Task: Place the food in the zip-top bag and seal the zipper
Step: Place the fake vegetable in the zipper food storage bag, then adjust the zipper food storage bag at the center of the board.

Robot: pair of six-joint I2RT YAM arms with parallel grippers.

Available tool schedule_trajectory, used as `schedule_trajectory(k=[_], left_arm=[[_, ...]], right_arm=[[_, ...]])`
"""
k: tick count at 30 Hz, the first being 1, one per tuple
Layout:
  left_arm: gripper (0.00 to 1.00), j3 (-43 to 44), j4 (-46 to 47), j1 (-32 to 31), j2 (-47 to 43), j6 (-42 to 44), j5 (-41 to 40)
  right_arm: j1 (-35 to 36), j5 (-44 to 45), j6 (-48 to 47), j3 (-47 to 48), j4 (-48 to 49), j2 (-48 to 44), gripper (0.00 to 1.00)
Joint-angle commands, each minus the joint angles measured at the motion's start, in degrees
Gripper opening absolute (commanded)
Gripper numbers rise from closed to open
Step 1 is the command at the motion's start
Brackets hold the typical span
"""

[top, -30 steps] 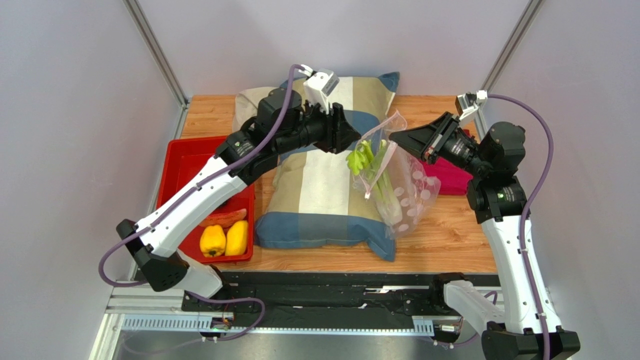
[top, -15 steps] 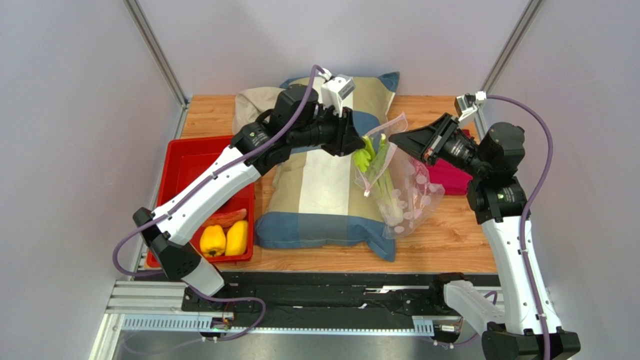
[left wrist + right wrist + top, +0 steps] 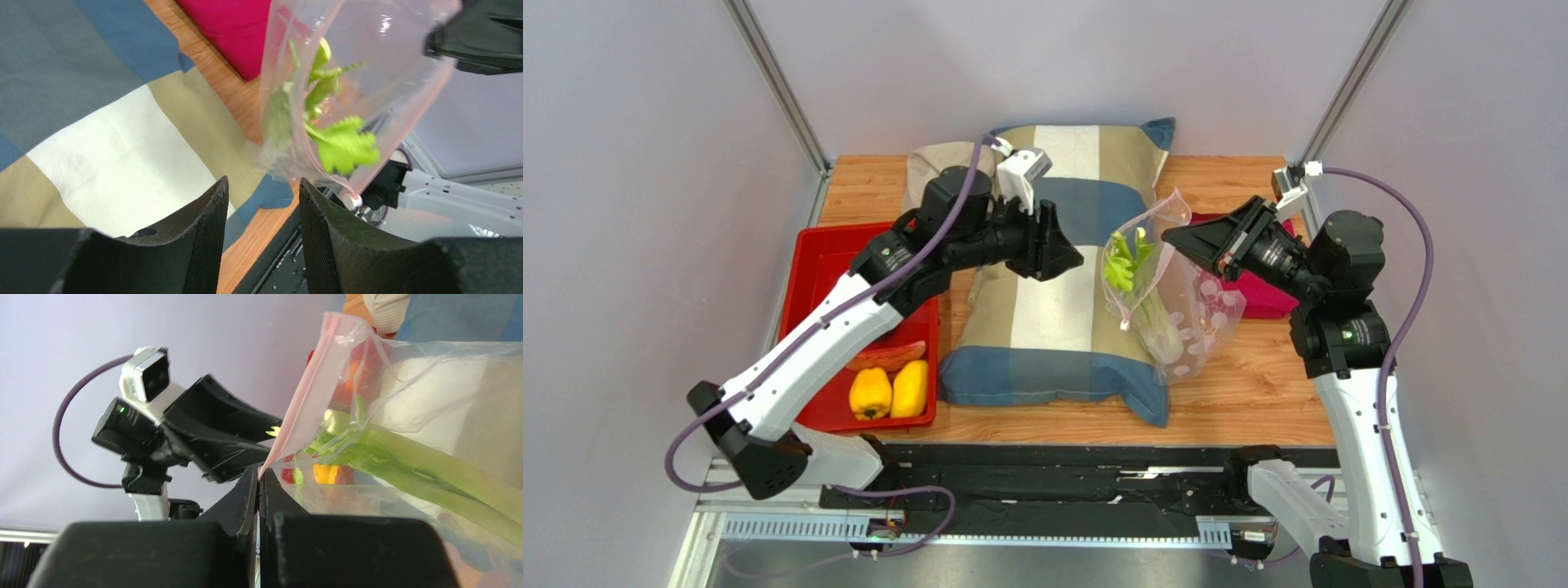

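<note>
My right gripper [image 3: 1173,237] is shut on the pink zipper strip [image 3: 307,398] of the clear zip-top bag [image 3: 1173,312] and holds it up over the pillow's right edge. The jaws show pressed together on the strip in the right wrist view [image 3: 258,471]. The green celery stalk [image 3: 1133,279] sits inside the bag, leaves near the mouth [image 3: 344,147]. My left gripper [image 3: 1060,251] is open and empty, a little left of the bag [image 3: 263,184]. Two yellow peppers [image 3: 890,390] and a reddish slice [image 3: 887,358] lie in the red tray.
A striped pillow [image 3: 1051,319] fills the table's middle under the bag. The red tray [image 3: 811,263] is at the left. A magenta cloth [image 3: 1259,297] lies behind the bag at the right. Grey walls stand on both sides.
My left gripper reached to the bag's mouth, then drew back to the left, empty. The celery stays in the bag. My right gripper keeps its hold, hardly moved.
</note>
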Motion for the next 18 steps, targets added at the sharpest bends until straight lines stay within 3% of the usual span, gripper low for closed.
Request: schedule_trajectory(k=[1,6,18], left_arm=[[0.51,-3.46,1.60,-0.42,-4.34,-4.00,1.26],[0.53,-4.71,3.18,-2.87,-4.08,-7.08,2.31],[0.51,3.47,2.39,-8.76,5.67,-11.13,-1.03]], right_arm=[[-0.16,2.77,0.34,1.50,-0.90,-0.40,0.00],[-0.07,3.38,1.75,0.18,-0.64,-0.93,0.00],[0.10,4.26,2.80,-0.17,-1.25,-1.10,0.00]])
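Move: The bag's zipper slider, on the near corner of its open mouth, lies from the left hand about 5 cm back, 7 cm to its right and 5 cm lower. The rim pinched by the right hand is some 10 cm to the left hand's right, level fore-and-aft and 5 cm higher; the celery's middle is about 10 cm right, 3 cm back and 12 cm lower. From the right hand the slider is about 5 cm back, 3 cm left and 10 cm below. The left hand, its fingers staying half open and empty, first draws back with a slight rise, then swings to the right and down towards the slider corner of the bag's mouth, ending about 5 cm farther right, 3 to 4 cm back and 2 cm lower, while the wrist tips forward-down some 10 degrees. The right hand keeps its shut pinch on the mouth's rim, easing only about a centimetre forward and down, so the mouth stays held open towards the left hand. ##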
